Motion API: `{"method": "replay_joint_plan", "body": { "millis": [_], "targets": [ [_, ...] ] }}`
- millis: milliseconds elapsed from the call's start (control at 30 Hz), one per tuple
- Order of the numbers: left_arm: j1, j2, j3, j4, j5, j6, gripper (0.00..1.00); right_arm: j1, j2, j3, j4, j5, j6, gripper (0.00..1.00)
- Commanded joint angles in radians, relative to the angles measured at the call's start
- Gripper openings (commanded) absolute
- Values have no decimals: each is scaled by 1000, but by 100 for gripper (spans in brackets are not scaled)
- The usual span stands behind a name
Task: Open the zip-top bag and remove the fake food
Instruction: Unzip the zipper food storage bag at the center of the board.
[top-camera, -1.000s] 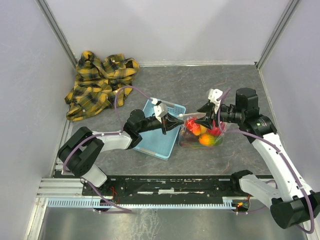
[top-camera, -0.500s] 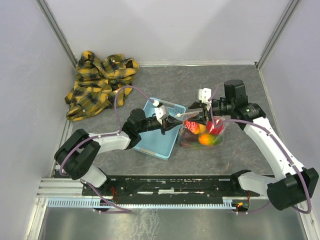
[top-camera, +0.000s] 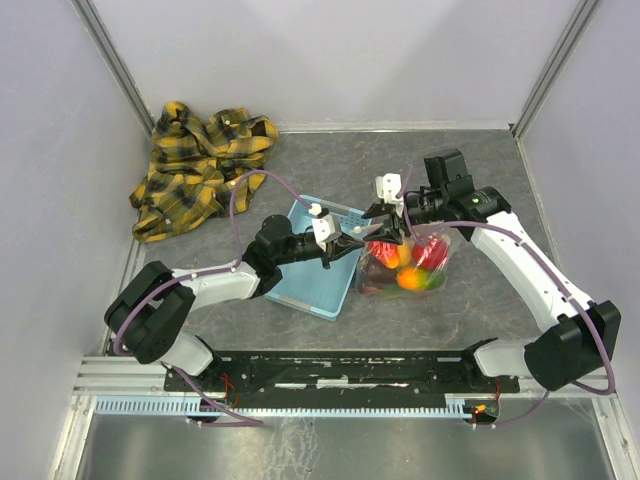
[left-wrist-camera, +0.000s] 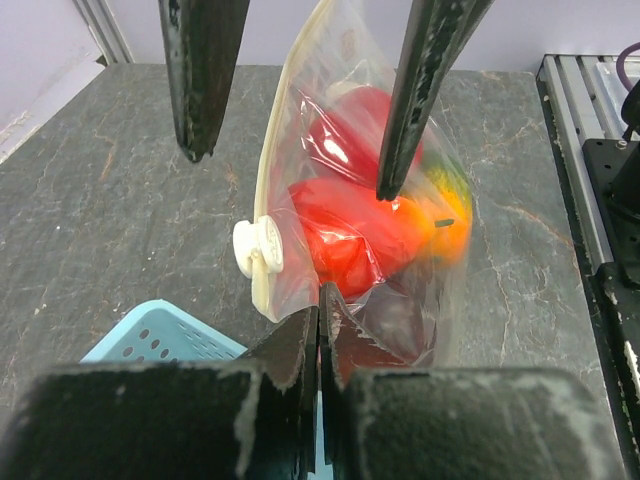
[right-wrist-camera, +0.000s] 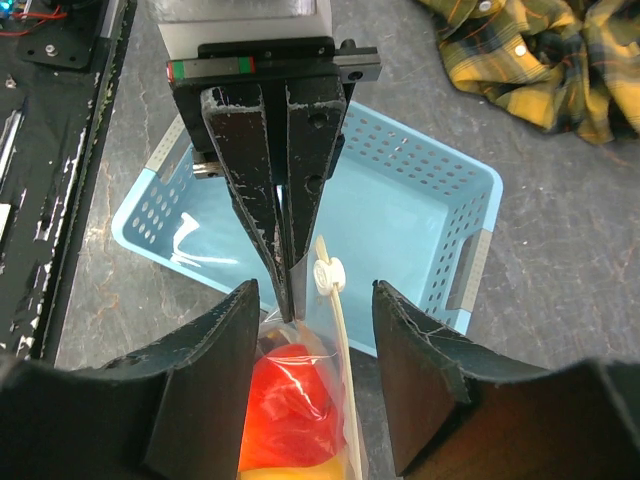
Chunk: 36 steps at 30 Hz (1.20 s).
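The zip-top bag (top-camera: 405, 268) lies just right of the basket, its white zip strip (right-wrist-camera: 338, 345) and slider (left-wrist-camera: 257, 248) turned toward the basket. Red, orange and yellow fake food (left-wrist-camera: 345, 235) shows through the plastic. My left gripper (left-wrist-camera: 322, 295) is shut on the bag's edge beside the slider; from above its tips (top-camera: 358, 240) reach over the basket rim. My right gripper (right-wrist-camera: 315, 300) is open. Its fingers straddle the zip strip and slider (right-wrist-camera: 327, 273) without touching them, directly facing the left gripper (right-wrist-camera: 285, 290). From above the right gripper (top-camera: 385, 224) hovers over the bag's left end.
A light blue slotted basket (top-camera: 305, 285) stands under the left gripper, with nothing in it. A crumpled yellow plaid shirt (top-camera: 200, 170) lies at the back left. Walls enclose the grey table on three sides, and a metal rail (top-camera: 330, 370) runs along the near edge.
My right arm has swung left over the bag until its open fingers sit around the zip end, facing the left gripper. The left gripper has kept its hold and barely moved.
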Motion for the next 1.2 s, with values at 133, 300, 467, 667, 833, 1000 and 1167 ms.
{"method": "replay_joint_plan", "body": {
  "millis": [133, 300, 467, 667, 833, 1000, 1167],
  "targets": [
    [-9, -47, 46, -10, 18, 73, 3, 18, 49, 78, -65, 1, -60, 55],
    [-11, -58, 47, -16, 16, 78, 3, 25, 79, 100, -75, 2, -63, 54],
    [-12, -64, 52, -26, 16, 84, 3, 36, 96, 121, -89, -3, -68, 53],
    [-15, -70, 52, -27, 16, 84, 3, 47, 113, 138, -123, 6, -88, 48],
    [-16, -70, 53, -27, 15, 82, 3, 51, 125, 158, -170, 15, -108, 43],
    [-16, -69, 57, -27, 12, 80, 3, 50, 123, 164, -185, 18, -116, 34],
    [-16, -68, 55, -27, 9, 78, 3, 51, 123, 168, -202, 21, -123, 27]
  ]
}}
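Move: The right hand's open fingers straddle the way to the zip slider, about 2 cm to its left and 2 cm below, level fore and aft. The red food in the bag is about 4 cm back, 3 cm to the right and 10 cm down from that hand. The basket's middle is some 13 cm left, 6 cm back and 18 cm down. From the left hand, which already pinches the bag's corner, the slider is about 2 cm ahead, 1 cm right and 2 cm up. Right hand sinks about 2 cm and eases 1 cm left, half-closing its fingers around the zip slider. ##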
